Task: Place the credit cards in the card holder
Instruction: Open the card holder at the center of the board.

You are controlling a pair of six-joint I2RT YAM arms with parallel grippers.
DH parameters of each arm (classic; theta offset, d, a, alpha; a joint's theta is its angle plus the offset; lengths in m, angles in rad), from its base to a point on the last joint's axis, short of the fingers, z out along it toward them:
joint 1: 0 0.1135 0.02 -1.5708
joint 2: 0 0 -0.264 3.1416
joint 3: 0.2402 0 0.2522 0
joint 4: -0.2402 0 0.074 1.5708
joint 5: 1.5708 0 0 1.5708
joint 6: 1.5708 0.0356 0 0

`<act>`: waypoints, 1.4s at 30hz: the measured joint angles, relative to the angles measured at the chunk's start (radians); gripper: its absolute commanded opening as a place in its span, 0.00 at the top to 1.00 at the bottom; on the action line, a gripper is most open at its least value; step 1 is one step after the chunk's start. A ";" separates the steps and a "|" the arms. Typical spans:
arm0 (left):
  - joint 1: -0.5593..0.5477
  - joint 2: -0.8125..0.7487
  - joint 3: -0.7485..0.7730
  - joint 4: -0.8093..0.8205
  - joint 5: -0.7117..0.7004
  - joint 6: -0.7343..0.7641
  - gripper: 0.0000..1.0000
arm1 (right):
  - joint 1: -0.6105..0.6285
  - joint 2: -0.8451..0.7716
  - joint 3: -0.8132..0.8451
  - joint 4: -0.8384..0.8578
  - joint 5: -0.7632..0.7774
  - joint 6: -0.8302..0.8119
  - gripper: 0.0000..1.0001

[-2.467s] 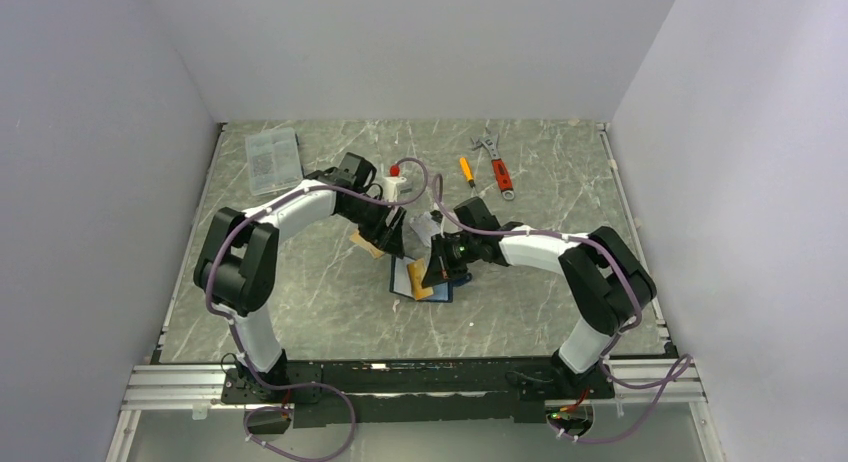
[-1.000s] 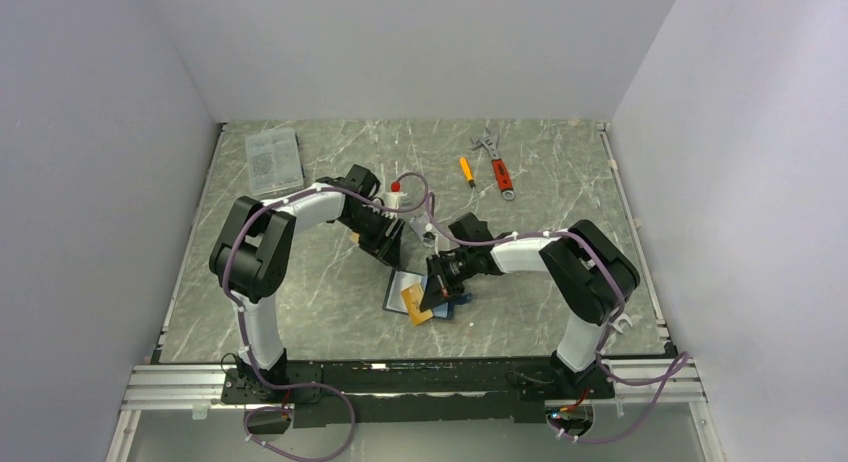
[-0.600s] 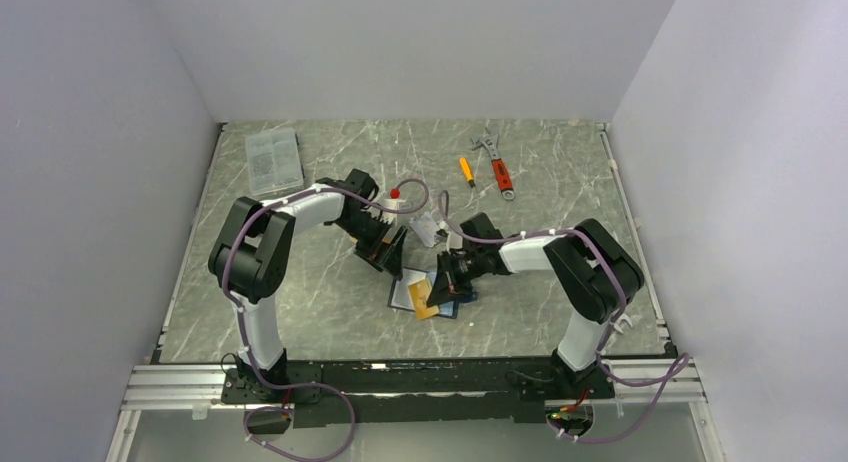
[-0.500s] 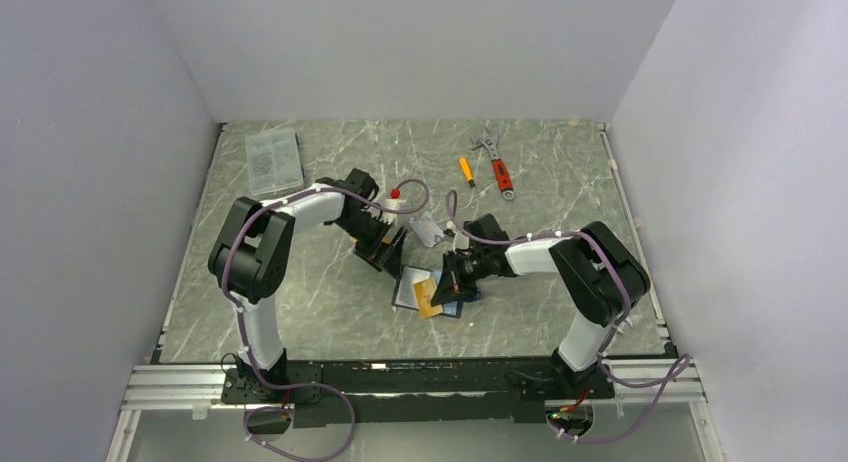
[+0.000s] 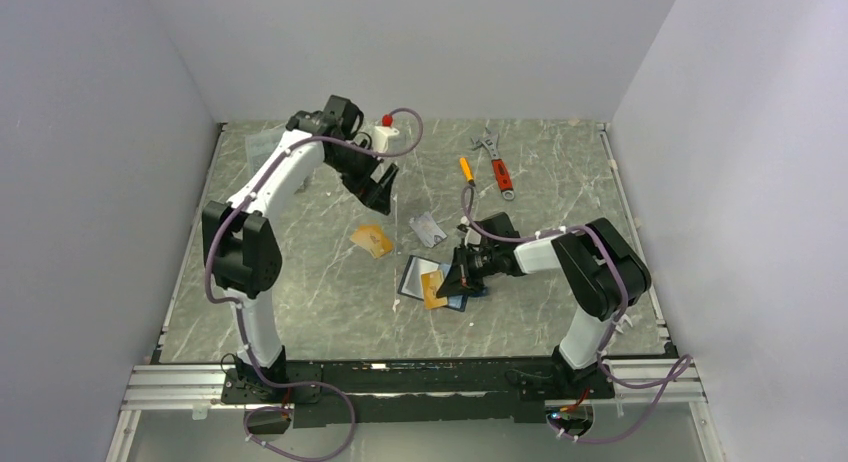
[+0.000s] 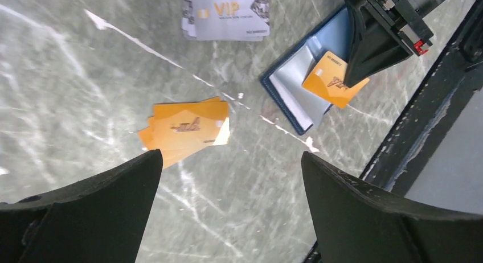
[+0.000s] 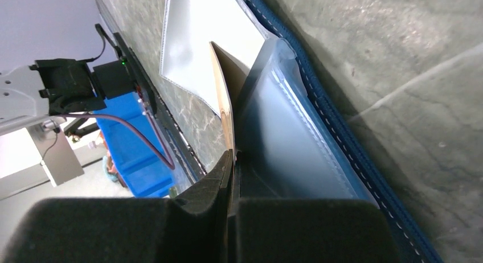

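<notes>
The card holder (image 5: 416,276) lies open on the table, navy outside and light blue inside (image 6: 296,98). My right gripper (image 5: 461,279) is shut on an orange credit card (image 5: 433,288) held edge-on (image 7: 219,98) against the clear inner pocket (image 7: 296,138). A loose stack of orange credit cards (image 5: 371,241) lies left of the holder, and silvery VIP cards (image 5: 428,228) lie behind it. My left gripper (image 5: 379,188) hangs high above the back of the table, wide open and empty (image 6: 230,157). It looks down on the orange stack (image 6: 185,126) and the silvery cards (image 6: 228,15).
A clear compartment box (image 5: 256,144) sits at the back left, partly behind my left arm. An orange screwdriver (image 5: 466,170) and a red-handled wrench (image 5: 497,167) lie at the back right. The black front rail (image 6: 421,120) runs just past the holder.
My left gripper has opened, risen and swung back from the orange stack, which now lies uncovered. The right gripper, still shut on its card, has drifted slightly right with the holder.
</notes>
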 measured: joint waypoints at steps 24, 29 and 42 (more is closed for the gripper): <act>-0.206 -0.209 -0.441 0.210 -0.481 -0.094 0.01 | -0.023 0.023 -0.004 0.051 -0.021 0.036 1.00; -0.242 -0.214 -0.429 0.250 -0.561 -0.102 0.01 | -0.027 0.023 -0.004 0.051 -0.019 0.036 1.00; -0.185 -0.068 -0.369 0.186 -0.592 -0.272 0.01 | -0.038 0.015 -0.012 0.060 -0.013 0.036 1.00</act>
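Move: Behind and below the empty, wide-open left hand lies the open card holder, about 14 cm back, 10 cm right and 15 cm down. The orange cards are nearer, roughly 6 cm back, 2 cm left and 16 cm below; the silver VIP cards sit some 4 cm back and 9 cm right at that level. For the right hand, shut on one orange card, the holder's middle is about 1 cm ahead, 1 cm left and just below. Swinging first up and forward, then left by some 8 cm, the left hand turns back and sinks to just over the orange cards, ending about 10 cm lower and 4 cm back and left of its start, nearer the holder. The wrist rolls some 30 degrees until the fingers point down, still wide open, touching nothing. The right hand keeps its pinch on the card at the holder, easing about 1 cm forward. ##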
